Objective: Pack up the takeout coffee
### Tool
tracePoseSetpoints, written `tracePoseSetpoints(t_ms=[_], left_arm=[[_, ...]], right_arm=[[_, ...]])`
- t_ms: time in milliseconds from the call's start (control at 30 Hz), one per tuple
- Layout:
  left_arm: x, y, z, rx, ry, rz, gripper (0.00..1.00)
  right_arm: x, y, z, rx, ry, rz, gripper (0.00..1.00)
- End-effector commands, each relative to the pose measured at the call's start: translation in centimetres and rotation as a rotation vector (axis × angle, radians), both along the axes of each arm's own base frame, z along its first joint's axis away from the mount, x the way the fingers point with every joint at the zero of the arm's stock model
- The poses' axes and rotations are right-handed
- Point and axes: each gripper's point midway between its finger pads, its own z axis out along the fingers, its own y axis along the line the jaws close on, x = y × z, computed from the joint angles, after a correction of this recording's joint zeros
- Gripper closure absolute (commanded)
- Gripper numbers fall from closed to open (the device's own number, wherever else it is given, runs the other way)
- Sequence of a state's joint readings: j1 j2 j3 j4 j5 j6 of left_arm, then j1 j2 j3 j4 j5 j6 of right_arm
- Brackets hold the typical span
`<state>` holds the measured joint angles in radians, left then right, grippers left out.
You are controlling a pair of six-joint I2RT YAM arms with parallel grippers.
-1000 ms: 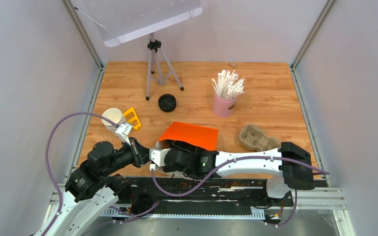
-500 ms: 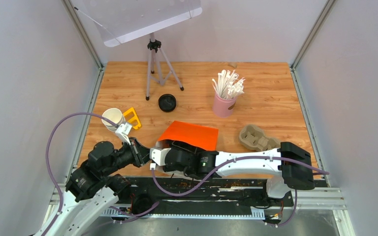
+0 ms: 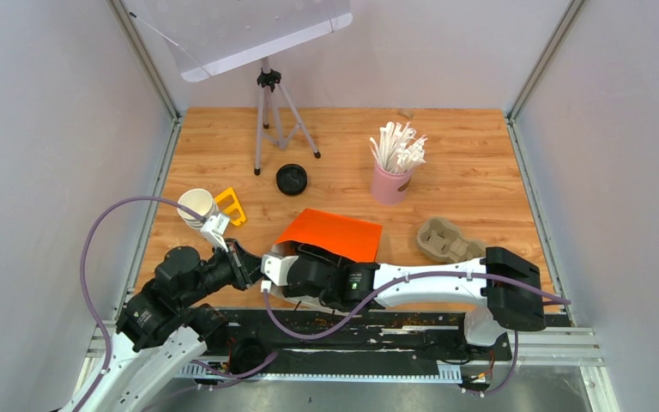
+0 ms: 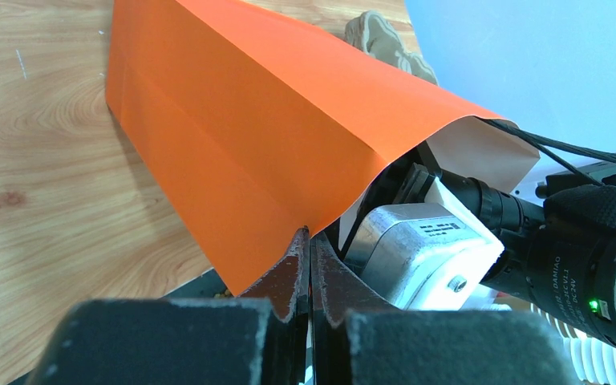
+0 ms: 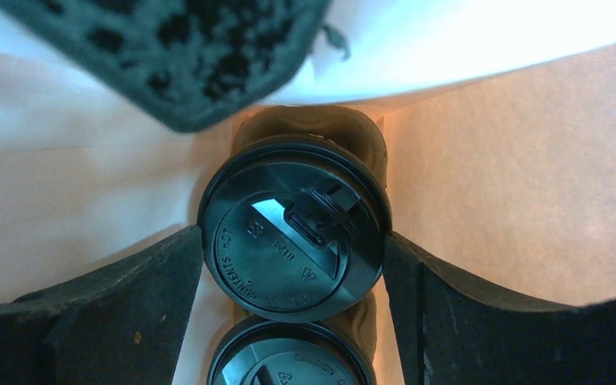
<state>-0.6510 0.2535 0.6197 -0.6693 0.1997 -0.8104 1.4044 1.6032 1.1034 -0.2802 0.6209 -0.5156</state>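
An orange paper bag (image 3: 335, 233) lies on the table with its mouth toward the arms. My left gripper (image 4: 310, 234) is shut on the bag's near edge (image 4: 321, 216), holding the mouth up. My right gripper (image 5: 293, 237) reaches inside the bag and is hidden there in the top view. Its fingers (image 5: 152, 289) lie against both sides of a takeout cup's black lid (image 5: 289, 257). A second lidded cup (image 5: 289, 361) sits just below it, both in a brown pulp tray (image 5: 313, 124). A lidless white cup (image 3: 197, 206) and a loose black lid (image 3: 292, 179) stay outside.
A pink cup of white straws (image 3: 392, 176) stands at the back right. A brown pulp tray (image 3: 448, 240) lies right of the bag. A tripod (image 3: 268, 112) stands at the back, and a yellow piece (image 3: 231, 206) lies beside the white cup.
The right arm has hardly moved. The left gripper and the bag's edge have stayed put.
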Motion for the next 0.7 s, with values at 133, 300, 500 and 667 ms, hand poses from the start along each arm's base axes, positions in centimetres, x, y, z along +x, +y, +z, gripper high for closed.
tracePoseSetpoints(t_ms=[133, 300, 500, 667], left_arm=[[-0.8, -0.9, 3.5, -0.111, -0.074, -0.059, 1.00], [-0.5, 0.4, 2.3, -0.019, -0.055, -0.003, 0.87], [-0.2, 1.6, 1.1, 0.107, -0.050, 0.012, 0.63], [0.3, 2.0, 0.4, 0.176, -0.076, 0.009, 0.52]], right_arm=[[1.1, -1.9, -1.6, -0.053, 0.000, -0.063, 0.21], [1.2, -1.9, -1.5, -0.045, 0.004, -0.061, 0.21], [1.3, -2.0, -1.3, -0.033, 0.010, -0.065, 0.21], [1.3, -2.2, -1.1, -0.025, 0.012, -0.066, 0.21]])
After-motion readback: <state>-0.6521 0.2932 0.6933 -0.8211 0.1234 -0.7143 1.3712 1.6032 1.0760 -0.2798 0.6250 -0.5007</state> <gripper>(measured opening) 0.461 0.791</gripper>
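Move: The left gripper still pinches the near left rim corner of the tipped orange bag, right at its fingertips; the coffee cup lies about 15 cm to its right, 6 cm ahead and 9 cm lower. The yellow stand is some 19 cm ahead and 6 cm left, 18 cm lower. The right gripper, inside the bag, straddles this cup, its middle about 3 cm ahead, 2 cm left and 4 cm below, with the second cup roughly 7 cm right, 4 cm ahead and 4 cm below. Open the left gripper to about half to let go of the bag's rim corner, and draw it some 2 cm left and a little down, rolling its left side up about 10 degrees. Meanwhile ease the right gripper about 2 cm right, forward and down inside the bag, its wide-set fingers staying around the cup's lid. ##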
